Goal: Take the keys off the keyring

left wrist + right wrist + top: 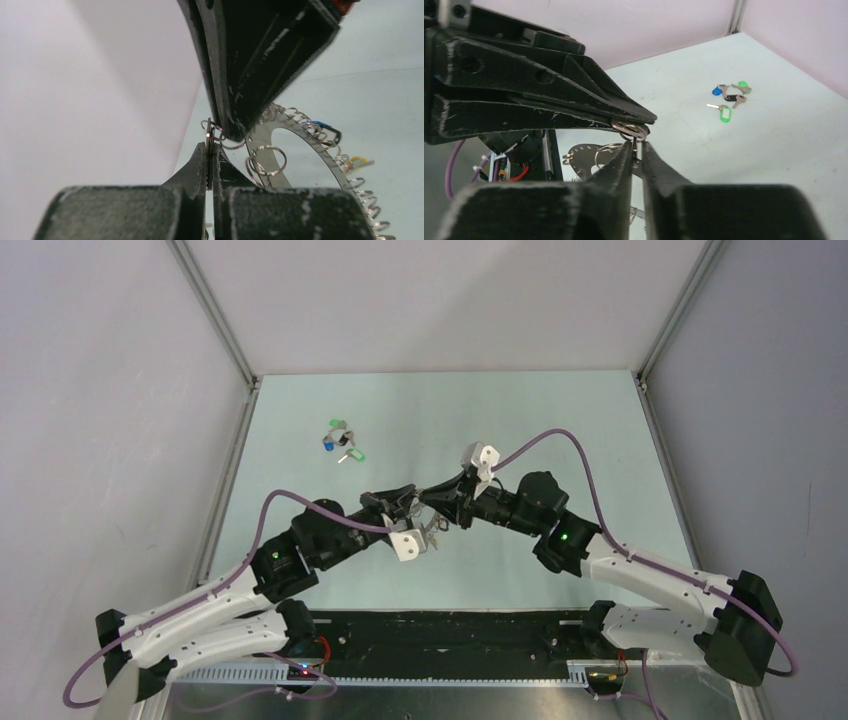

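Observation:
My two grippers meet tip to tip above the table's middle. The left gripper (413, 502) (210, 145) is shut on a small wire loop (631, 129) at the keyring's rim. The right gripper (428, 502) (637, 146) is shut on a thin silver piece hanging from that loop, seemingly a key seen edge-on. The grey keyring (432, 532) (262, 137) (579, 152) hangs below both tips. It carries a blue-tagged key (325, 131) and a yellow-tagged key (357, 161). Several loose keys (340, 440) (729, 97) with green, blue and black tags lie on the table at the far left.
The pale green table (560, 440) is walled by grey panels with metal posts at the back corners (250, 380). Purple cables (560, 435) arch over both arms. A black base rail (450, 635) runs along the near edge.

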Motion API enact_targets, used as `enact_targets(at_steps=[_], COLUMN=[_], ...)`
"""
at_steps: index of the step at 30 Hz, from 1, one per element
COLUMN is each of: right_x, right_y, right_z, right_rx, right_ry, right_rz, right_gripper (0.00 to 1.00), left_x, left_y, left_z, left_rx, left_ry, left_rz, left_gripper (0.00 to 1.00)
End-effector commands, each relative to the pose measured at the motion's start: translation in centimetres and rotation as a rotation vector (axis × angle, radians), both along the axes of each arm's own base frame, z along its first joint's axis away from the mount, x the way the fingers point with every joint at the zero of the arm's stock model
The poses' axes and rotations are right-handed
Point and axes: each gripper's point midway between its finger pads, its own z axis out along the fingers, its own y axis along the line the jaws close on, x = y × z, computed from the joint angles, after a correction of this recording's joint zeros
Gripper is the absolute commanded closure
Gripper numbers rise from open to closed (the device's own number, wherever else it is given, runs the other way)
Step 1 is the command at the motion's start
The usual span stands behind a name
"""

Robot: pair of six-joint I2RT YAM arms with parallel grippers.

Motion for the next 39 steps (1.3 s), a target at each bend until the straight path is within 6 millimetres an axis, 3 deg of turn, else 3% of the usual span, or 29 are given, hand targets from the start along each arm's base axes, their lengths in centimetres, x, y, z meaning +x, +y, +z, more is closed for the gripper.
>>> enact_targets(at_steps=[1,2,11,18,24,33,39], right_x=[0.0,-0.1,-1.1,-1.0,-0.6,-1.8,-1.8], right_y=[0.0,-0.1,-1.9,-2.6,-2.0,-2.6,-2.8], right_z=[1.5,1.7,2.6,5.4,6.9,9.2,8.4], right_rx=[0.044,0.044,0.041,0.185,0.284,0.404,0.44], right_ry=[-0.042,-0.046,-0.058,-0.09,-0.099,-0.129,-0.111], right_rz=[-0.004,-0.005,-0.009,-0.025,-0.019,0.036,0.053], right_gripper=[0.94,1.0,1.0,1.0,1.0,1.0,1.0], left_x=[0.1,0.1,0.4,0.1,-0.2,-0.3,-0.4], left_y=[0.2,0.3,0.5,-0.1,-0.4,-0.4,-0.3], left_z=[3.4,3.4,3.3,3.1,3.1,3.1,3.3], left_rx=[-0.089,-0.089,-0.086,-0.082,-0.089,-0.093,-0.101], left_ry=[-0.069,-0.069,-0.069,-0.06,-0.05,-0.047,-0.049], left_rz=[0.01,0.012,0.03,-0.001,-0.023,-0.027,-0.029], left_gripper=[1.0,1.0,1.0,1.0,1.0,1.0,1.0])
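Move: The small split ring the right hand closes on sits at the left fingertips, about 1 cm left of the right hand and 1 cm above it, level fore and aft. From the left hand, which already holds on there, it lies right at the pads. The big numbered keyring plate hangs with its middle roughly 6 cm below the right hand and 1 cm back, its blue-tagged key some 8 cm below and 2 cm to the right. The right fingers shut the rest of the way, pinching the wire of the split ring beside the left fingertips. The right hand then draws about 2 cm to its right and a little back, and climbs some 5 cm, rolling so its left-pointing fingertips tip up about 15 degrees. The left hand keeps its pinch and drifts up 1 cm. ##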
